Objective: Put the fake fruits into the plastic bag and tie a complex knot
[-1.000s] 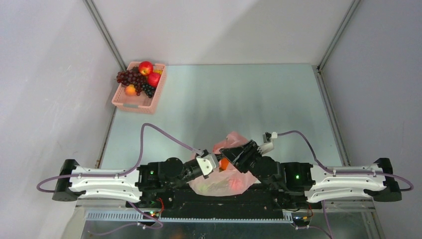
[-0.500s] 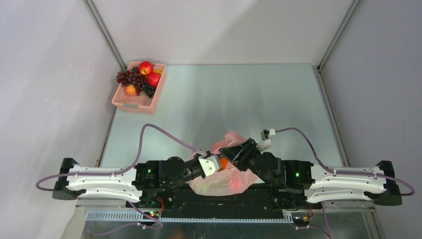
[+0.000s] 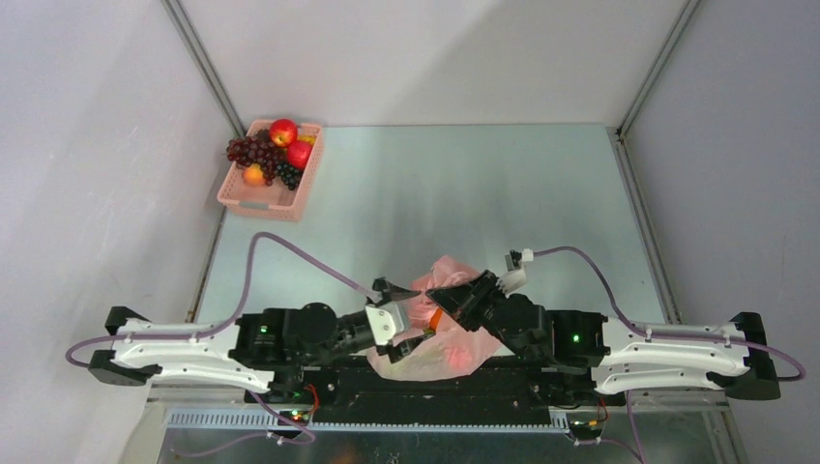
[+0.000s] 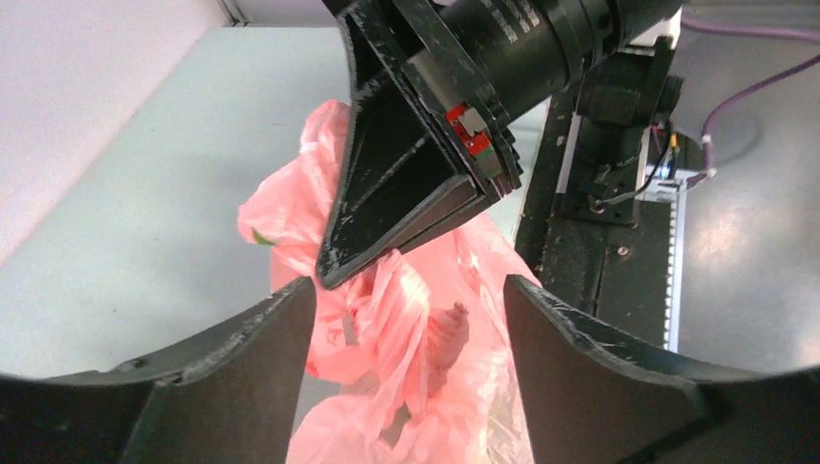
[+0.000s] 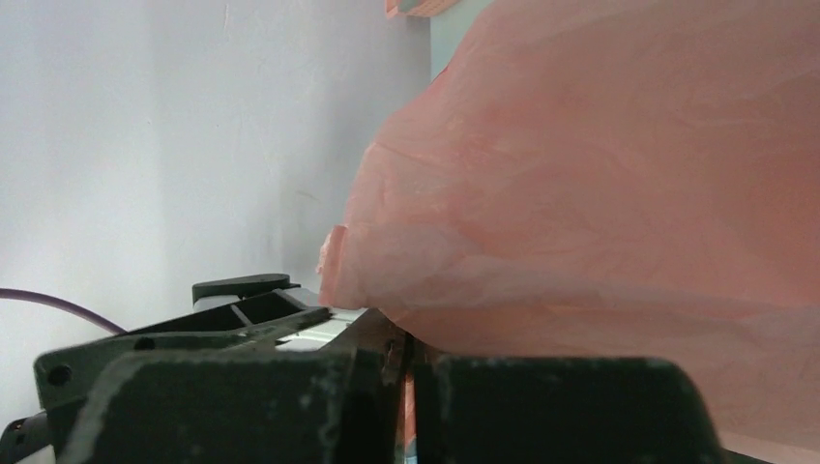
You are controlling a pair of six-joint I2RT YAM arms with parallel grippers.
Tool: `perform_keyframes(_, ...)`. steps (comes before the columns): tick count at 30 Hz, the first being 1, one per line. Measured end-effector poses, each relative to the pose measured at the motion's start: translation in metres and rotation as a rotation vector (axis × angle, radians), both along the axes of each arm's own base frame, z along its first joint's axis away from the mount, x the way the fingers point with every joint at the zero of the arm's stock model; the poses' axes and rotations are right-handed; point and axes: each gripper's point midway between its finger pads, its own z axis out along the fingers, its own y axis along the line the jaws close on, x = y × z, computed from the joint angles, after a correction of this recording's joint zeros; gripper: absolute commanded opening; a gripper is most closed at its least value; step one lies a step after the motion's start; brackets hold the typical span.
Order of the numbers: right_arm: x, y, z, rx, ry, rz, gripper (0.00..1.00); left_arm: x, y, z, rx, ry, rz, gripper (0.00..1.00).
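Note:
The pink plastic bag point(image 3: 447, 333) lies crumpled at the table's near edge between the two arms, with an orange point(image 3: 437, 318) and a red fruit point(image 3: 454, 358) showing through it. My right gripper point(image 3: 435, 293) is shut on a gathered fold of the bag; in its wrist view a thin pink strip sits in the closed jaws point(image 5: 408, 377) under the bulging bag point(image 5: 600, 193). My left gripper point(image 3: 401, 311) is open. In its wrist view the left gripper point(image 4: 408, 286) has both fingers point(image 4: 242, 367) standing apart either side of a twisted bunch of bag point(image 4: 416, 338), just below the right gripper's black tip point(image 4: 387, 203).
A pink lattice basket point(image 3: 253, 203) stands at the far left corner against the wall, holding red apples point(image 3: 283, 131), dark grapes point(image 3: 249, 150) and an orange point(image 3: 253, 175). Purple cables loop from both wrists. The black base rail point(image 4: 600, 251) runs right in front of the bag.
My left gripper has opened, let go of the bag and drawn back slightly to the left. My right gripper has closed on the bag's film.

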Motion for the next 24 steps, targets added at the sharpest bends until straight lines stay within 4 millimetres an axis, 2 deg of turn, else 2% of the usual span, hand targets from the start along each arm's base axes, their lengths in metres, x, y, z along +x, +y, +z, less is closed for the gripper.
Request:
perform_keyframes(3,0.001,-0.001,0.0,-0.01,-0.013,-0.004,0.0,-0.001,0.014,0.019,-0.052,0.042,0.011,0.92)
perform_keyframes(8,0.003,-0.001,0.004,-0.047,-0.087,0.011,0.0,0.004,0.039,0.054,-0.145,0.151,0.073,0.95)
perform_keyframes(12,0.003,0.004,0.019,-0.081,-0.219,0.06,0.0,0.021,0.054,0.076,-0.225,0.258,0.168,0.95)
perform_keyframes(17,0.0,0.007,0.041,-0.115,-0.414,0.151,0.0,0.038,0.064,0.07,-0.282,0.385,0.248,0.95)
perform_keyframes(24,0.002,-0.006,0.055,-0.1,-0.585,0.217,0.0,0.044,0.051,0.048,-0.344,0.573,0.255,0.91)
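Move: The bag's gathered neck, pinched in my right fingers, is roughly 3 cm ahead and 2 cm right of my left hand, about level with it. From my left hand, the loose flap at the bag's top stands some 8 cm ahead and 5 cm right at about the same height, and the bag's filled body hangs some 13 cm below, 2 cm ahead and 3 cm right. At my right hand, the neck sits right in the grip. I back my left hand off the gathered neck, opening its fingers the last bit: up about 7 cm and out left, curving forward about 4 cm, then sinking again by some 3 cm as it starts to ease right, its wrist rolling about 40 degrees so the forward finger dips. My right hand keeps its pinch and lifts the neck some 5 cm, tilting its fingers upward. ##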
